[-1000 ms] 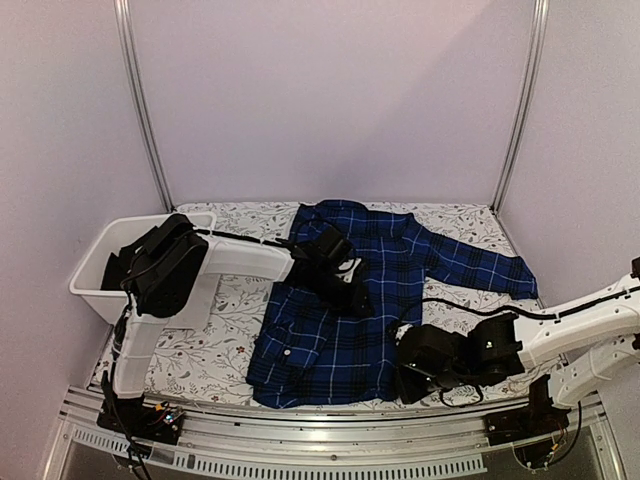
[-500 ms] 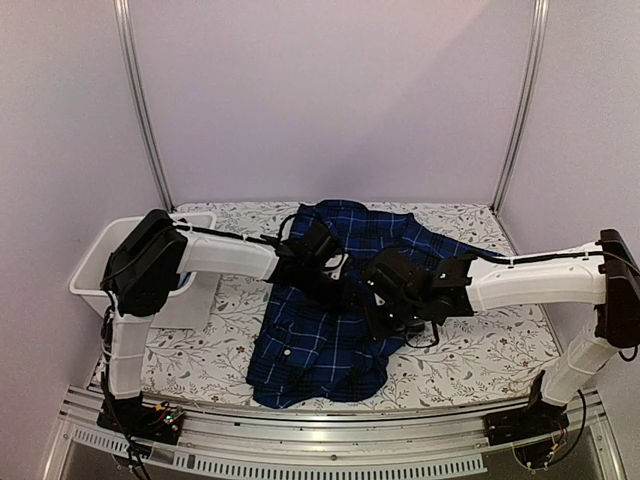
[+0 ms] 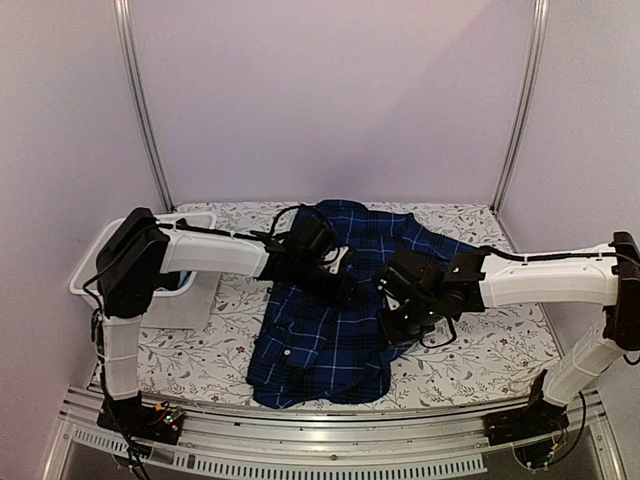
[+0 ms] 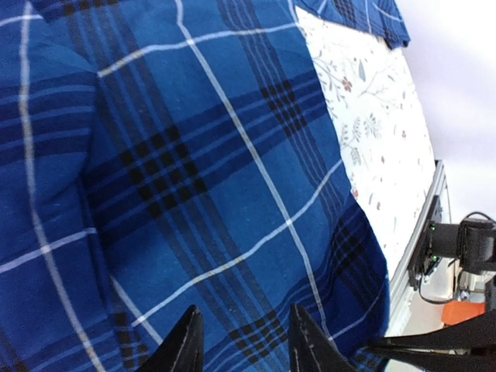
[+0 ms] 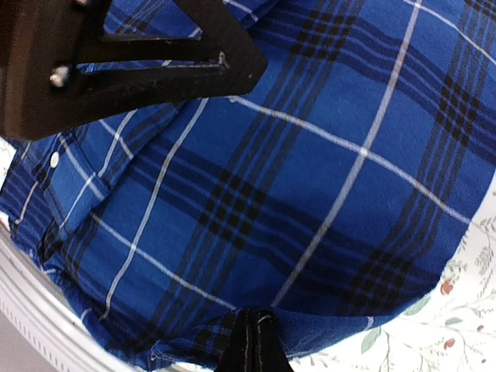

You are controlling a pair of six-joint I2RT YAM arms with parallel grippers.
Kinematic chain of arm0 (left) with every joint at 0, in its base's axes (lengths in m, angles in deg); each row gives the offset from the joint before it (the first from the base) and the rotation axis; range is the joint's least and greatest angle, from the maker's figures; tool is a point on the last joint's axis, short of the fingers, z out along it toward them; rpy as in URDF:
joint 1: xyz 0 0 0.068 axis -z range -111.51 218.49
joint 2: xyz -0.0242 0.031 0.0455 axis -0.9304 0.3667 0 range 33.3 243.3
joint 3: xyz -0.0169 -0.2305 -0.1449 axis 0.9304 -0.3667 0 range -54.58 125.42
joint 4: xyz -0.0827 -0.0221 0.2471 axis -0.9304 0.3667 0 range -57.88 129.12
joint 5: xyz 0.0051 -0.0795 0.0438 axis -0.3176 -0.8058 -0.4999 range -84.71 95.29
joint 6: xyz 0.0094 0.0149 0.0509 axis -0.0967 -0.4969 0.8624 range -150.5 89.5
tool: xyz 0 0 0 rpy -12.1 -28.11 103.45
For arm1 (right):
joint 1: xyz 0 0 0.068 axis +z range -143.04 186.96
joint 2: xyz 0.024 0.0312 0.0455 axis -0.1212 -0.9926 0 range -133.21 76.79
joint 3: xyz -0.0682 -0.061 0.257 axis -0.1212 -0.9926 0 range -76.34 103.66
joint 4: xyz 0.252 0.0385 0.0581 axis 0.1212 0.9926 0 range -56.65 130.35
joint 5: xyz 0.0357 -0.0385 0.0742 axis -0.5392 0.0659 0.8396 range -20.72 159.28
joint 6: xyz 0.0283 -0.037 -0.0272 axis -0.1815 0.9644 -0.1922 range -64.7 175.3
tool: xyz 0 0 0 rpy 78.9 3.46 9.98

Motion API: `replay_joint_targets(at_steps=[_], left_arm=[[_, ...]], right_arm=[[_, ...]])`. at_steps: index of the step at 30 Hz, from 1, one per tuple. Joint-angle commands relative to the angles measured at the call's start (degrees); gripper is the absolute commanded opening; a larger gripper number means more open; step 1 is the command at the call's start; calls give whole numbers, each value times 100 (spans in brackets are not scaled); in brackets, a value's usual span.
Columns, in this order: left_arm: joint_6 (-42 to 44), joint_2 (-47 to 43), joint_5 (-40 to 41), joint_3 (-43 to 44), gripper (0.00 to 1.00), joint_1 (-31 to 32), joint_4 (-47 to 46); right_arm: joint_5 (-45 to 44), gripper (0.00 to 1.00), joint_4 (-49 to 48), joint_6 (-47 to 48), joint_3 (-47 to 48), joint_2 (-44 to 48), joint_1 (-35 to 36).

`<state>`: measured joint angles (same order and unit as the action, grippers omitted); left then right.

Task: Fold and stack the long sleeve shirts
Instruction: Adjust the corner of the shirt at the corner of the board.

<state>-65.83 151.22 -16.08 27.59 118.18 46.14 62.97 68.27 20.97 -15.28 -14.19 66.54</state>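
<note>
One long sleeve shirt, navy plaid with thin white lines, lies spread in the middle of the table. My left gripper hovers over its middle, and the left wrist view shows the gripper open just above the plaid cloth. My right gripper is over the shirt's right side. In the right wrist view it is shut on a folded edge of the shirt. No other shirts can be made out.
A white bin stands at the left, partly behind my left arm. The floral table cover shows to the right of the shirt. A metal rail runs along the near edge. My left arm's end crosses the right wrist view.
My right arm swung from the near right corner up and left over the shirt, drawing the shirt's right edge inward. The left gripper stayed over the shirt's middle and narrowed a little.
</note>
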Motion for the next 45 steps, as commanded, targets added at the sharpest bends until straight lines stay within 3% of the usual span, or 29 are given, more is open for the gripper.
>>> replay_joint_targets(at_steps=[1, 12, 18, 31, 36, 41, 45], left_arm=[[193, 311, -406, 158, 36, 323, -132], [182, 836, -649, 115, 35, 559, -285], [246, 998, -605, 108, 35, 533, -127], [330, 206, -267, -166, 40, 484, -397], [560, -156, -381, -261, 43, 638, -458], [564, 2, -528, -130, 43, 840, -532], [501, 248, -673, 136, 43, 989, -595]], right_arm=[[514, 1, 1010, -321, -278, 688, 2], [1269, 2, 1579, -739, -959, 1274, 28], [831, 4, 2262, -639, -278, 1311, 28], [254, 6, 1184, 157, 510, -296, -357], [386, 36, 1241, -61, -126, 397, -358], [1203, 64, 781, -773, -1524, 1650, -322], [1733, 77, -56, -1292, -2276, 2410, -304]])
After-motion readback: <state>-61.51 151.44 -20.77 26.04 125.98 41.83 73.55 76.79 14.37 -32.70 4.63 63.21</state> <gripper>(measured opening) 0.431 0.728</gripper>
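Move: The right fingers hold the shirt's hem corner; its place is the table beside the near edge, roughly 9 cm back, 8 cm right and 7 cm below that hand. The buttoned cuff lies about level, 24 cm left of the right hand. From the left hand, the bare shirt body to reach is some 6 cm back, 3 cm right and 6 cm down; the corner's place is about 18 cm back and 17 cm right. Swing the right gripper with the pinched corner about 8 cm back and right, then forward again, dip it, open the fingers to let go and draw back and right over the corner. Meanwhile bring the left gripper back and about 5 cm down to the shirt body, stay low, then lift again, easing back and right. ##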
